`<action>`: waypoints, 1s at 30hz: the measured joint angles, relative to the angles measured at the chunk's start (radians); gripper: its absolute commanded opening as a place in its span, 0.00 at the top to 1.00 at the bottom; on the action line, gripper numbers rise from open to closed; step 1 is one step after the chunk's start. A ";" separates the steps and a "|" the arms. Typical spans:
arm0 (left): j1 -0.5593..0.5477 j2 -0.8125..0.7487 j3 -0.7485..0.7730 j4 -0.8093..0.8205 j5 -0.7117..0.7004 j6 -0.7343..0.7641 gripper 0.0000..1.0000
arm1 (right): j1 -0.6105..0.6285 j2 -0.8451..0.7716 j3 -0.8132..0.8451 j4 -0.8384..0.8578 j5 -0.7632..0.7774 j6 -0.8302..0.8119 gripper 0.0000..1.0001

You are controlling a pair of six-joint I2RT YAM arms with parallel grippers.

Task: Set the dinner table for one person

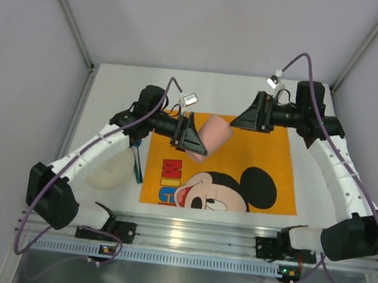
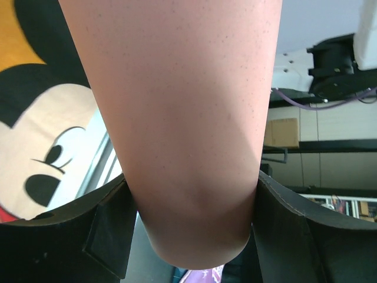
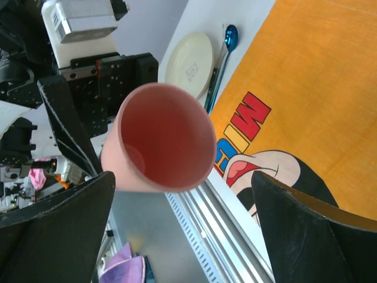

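A pink cup (image 1: 214,134) hangs tilted on its side above the orange Mickey Mouse mat (image 1: 269,157), which lies on the white dinner table (image 1: 201,92). My left gripper (image 1: 198,138) is shut on the cup's base end. In the left wrist view the cup (image 2: 182,118) fills the frame, with a black finger (image 2: 106,236) pressed on either side. My right gripper (image 1: 237,118) is open just to the right of the cup's mouth and does not touch it. From the right wrist the cup's empty red inside (image 3: 162,138) faces me between wide-apart fingers (image 3: 53,230).
A cream plate (image 1: 112,171) lies on the table left of the mat, with blue-handled cutlery (image 1: 136,164) beside it; both also show from the right wrist, plate (image 3: 189,56) and blue spoon (image 3: 231,35). A metal rail (image 1: 192,234) runs along the near edge.
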 measured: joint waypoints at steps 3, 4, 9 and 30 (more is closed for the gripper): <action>-0.037 -0.024 -0.026 0.053 0.014 -0.055 1.00 | 0.005 0.000 -0.003 0.020 -0.005 0.008 0.00; -0.048 -0.024 -0.029 0.064 0.016 -0.072 1.00 | 0.006 0.000 -0.003 0.029 -0.006 0.009 0.00; -0.075 -0.024 -0.038 0.091 0.006 -0.110 1.00 | 0.019 0.000 -0.015 0.062 -0.013 0.023 0.00; -0.105 0.057 -0.044 0.198 0.029 -0.150 1.00 | 0.053 -0.116 -0.273 0.431 -0.150 0.289 1.00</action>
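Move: The pink cup is already in the left gripper, held near its base with its mouth facing the right gripper. The open right fingertips stand about 10 cm to the right of the left hand, 7 cm farther out and 3 cm higher. From the right hand, the cup's middle is some 8 cm left, 4 cm back and 2 cm below. The orange placemat's middle lies about 2 cm ahead of the right hand, 3 cm left and 30 cm below. Bring the left gripper, keeping its hold on the cup, about 4 cm right and back towards the right fingers. Ease the right gripper left, then mainly back, some 4 cm in all, tipping its fingers up a little over 10 degrees. In the last third close them from wide open to almost shut, pinching the cup's wall at the rim, one finger inside and one outside. ##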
